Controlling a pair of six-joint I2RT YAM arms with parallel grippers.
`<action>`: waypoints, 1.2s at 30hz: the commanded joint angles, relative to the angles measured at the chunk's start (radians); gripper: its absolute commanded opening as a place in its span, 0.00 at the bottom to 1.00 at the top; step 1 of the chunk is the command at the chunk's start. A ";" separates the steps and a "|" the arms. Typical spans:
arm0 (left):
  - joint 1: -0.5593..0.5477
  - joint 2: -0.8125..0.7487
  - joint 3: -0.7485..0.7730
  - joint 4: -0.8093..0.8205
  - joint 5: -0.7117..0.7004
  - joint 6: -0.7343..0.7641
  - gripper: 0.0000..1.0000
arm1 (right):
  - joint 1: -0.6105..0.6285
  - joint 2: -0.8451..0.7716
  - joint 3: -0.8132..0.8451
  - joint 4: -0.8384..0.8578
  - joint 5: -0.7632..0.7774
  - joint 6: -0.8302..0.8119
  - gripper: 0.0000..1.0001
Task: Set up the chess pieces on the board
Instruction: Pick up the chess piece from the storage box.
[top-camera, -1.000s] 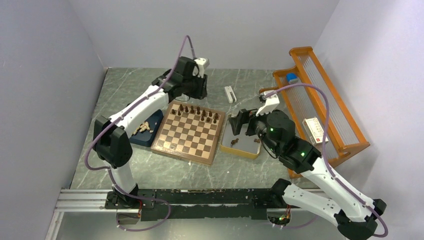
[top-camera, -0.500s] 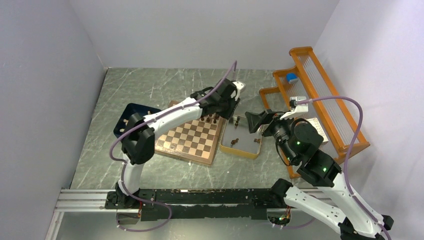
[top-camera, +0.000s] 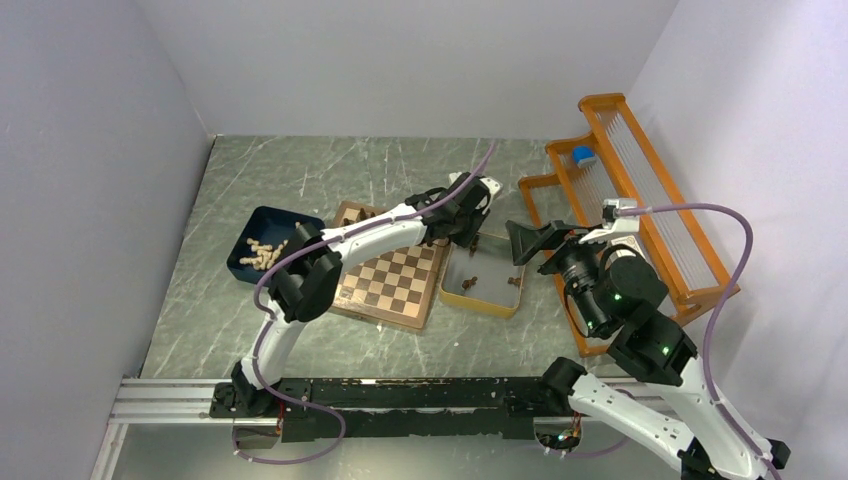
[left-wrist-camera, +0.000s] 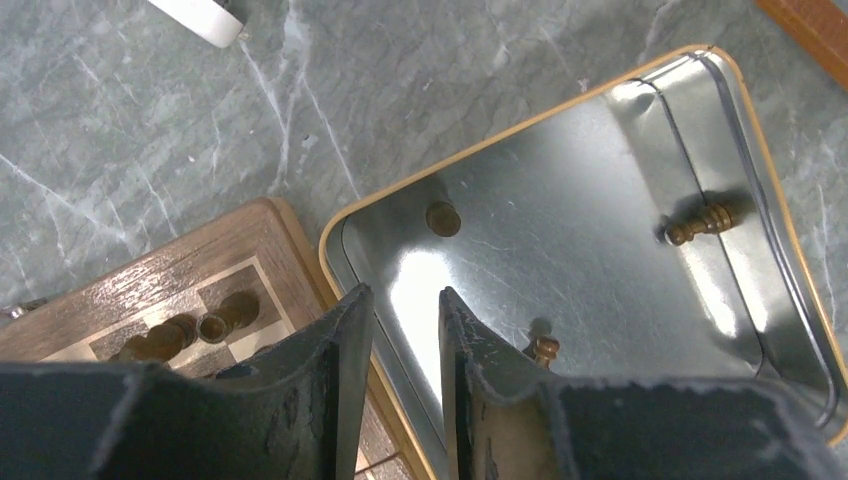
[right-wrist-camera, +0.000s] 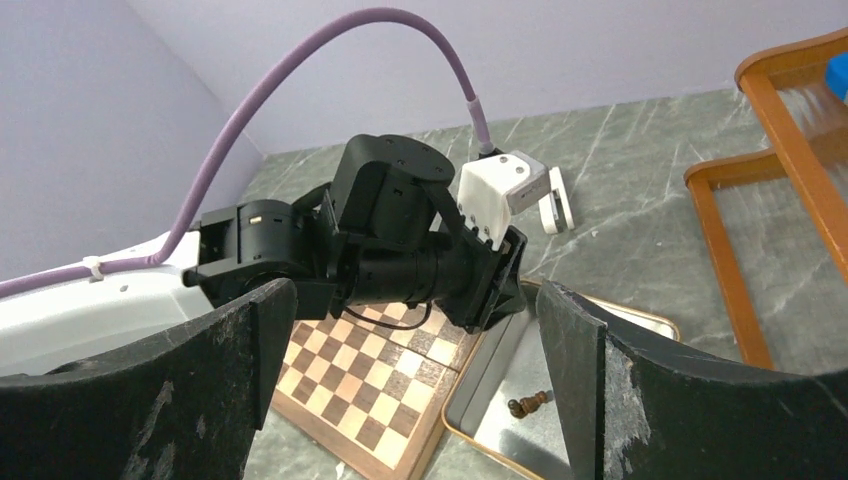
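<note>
The board (top-camera: 390, 285) lies mid-table, with dark chess pieces (left-wrist-camera: 225, 315) on its far-right squares. Right of it stands the yellow-rimmed tray (top-camera: 484, 307). In it are three dark pieces: one upright (left-wrist-camera: 441, 218), one lying down (left-wrist-camera: 700, 222) and one just beside my left finger (left-wrist-camera: 545, 347). My left gripper (left-wrist-camera: 405, 295) hovers over the tray's far-left corner (left-wrist-camera: 335, 235). It is open by a narrow gap, and nothing is between its fingers. My right gripper (top-camera: 527, 241) hangs above the tray's far-right side, wide open and holding nothing. The right wrist view shows the lying piece (right-wrist-camera: 528, 403) below.
A dark blue bin (top-camera: 262, 255) of pale pieces sits left of the board. An orange rack (top-camera: 640, 210) with a blue object (top-camera: 583, 155) lines the right side. A small white item (right-wrist-camera: 553, 200) lies on the marble beyond the tray.
My left arm swung from the board's far side across to the tray, and its jaws narrowed. My right gripper drew up and back to the right, off the tray.
</note>
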 joint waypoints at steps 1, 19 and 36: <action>-0.009 0.021 0.048 0.073 -0.010 0.011 0.35 | -0.001 -0.019 0.026 0.000 0.035 0.007 0.94; -0.035 0.099 0.074 0.096 -0.035 0.060 0.34 | 0.000 -0.039 0.034 -0.005 0.039 0.002 0.94; -0.049 0.163 0.101 0.106 -0.044 0.077 0.32 | 0.000 -0.044 0.026 -0.011 0.036 0.014 0.94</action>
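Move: In the storage box, the standing dark piece lies about 3 cm to the left hand's right, 2 cm ahead and 8 cm below. One lying piece is some 7 cm nearer the base than that piece, in line with it; another is roughly 9 cm right of it and 6 cm back. The nearest board pieces stand about 6 cm left of the left hand, 3 cm ahead and 6 cm below. From the idle right hand, the standing piece is around 16 cm ahead, 4 cm left and 35 cm below. Lowering about 5 cm into reach of the standing piece at the box's far left corner, the left hand first slips right some 2 cm at nearly constant height, then sinks almost straight down with only a little more rightward drift. The empty fingers stay about a third open and keep their forward-right, downward slant, ending close over the piece. ##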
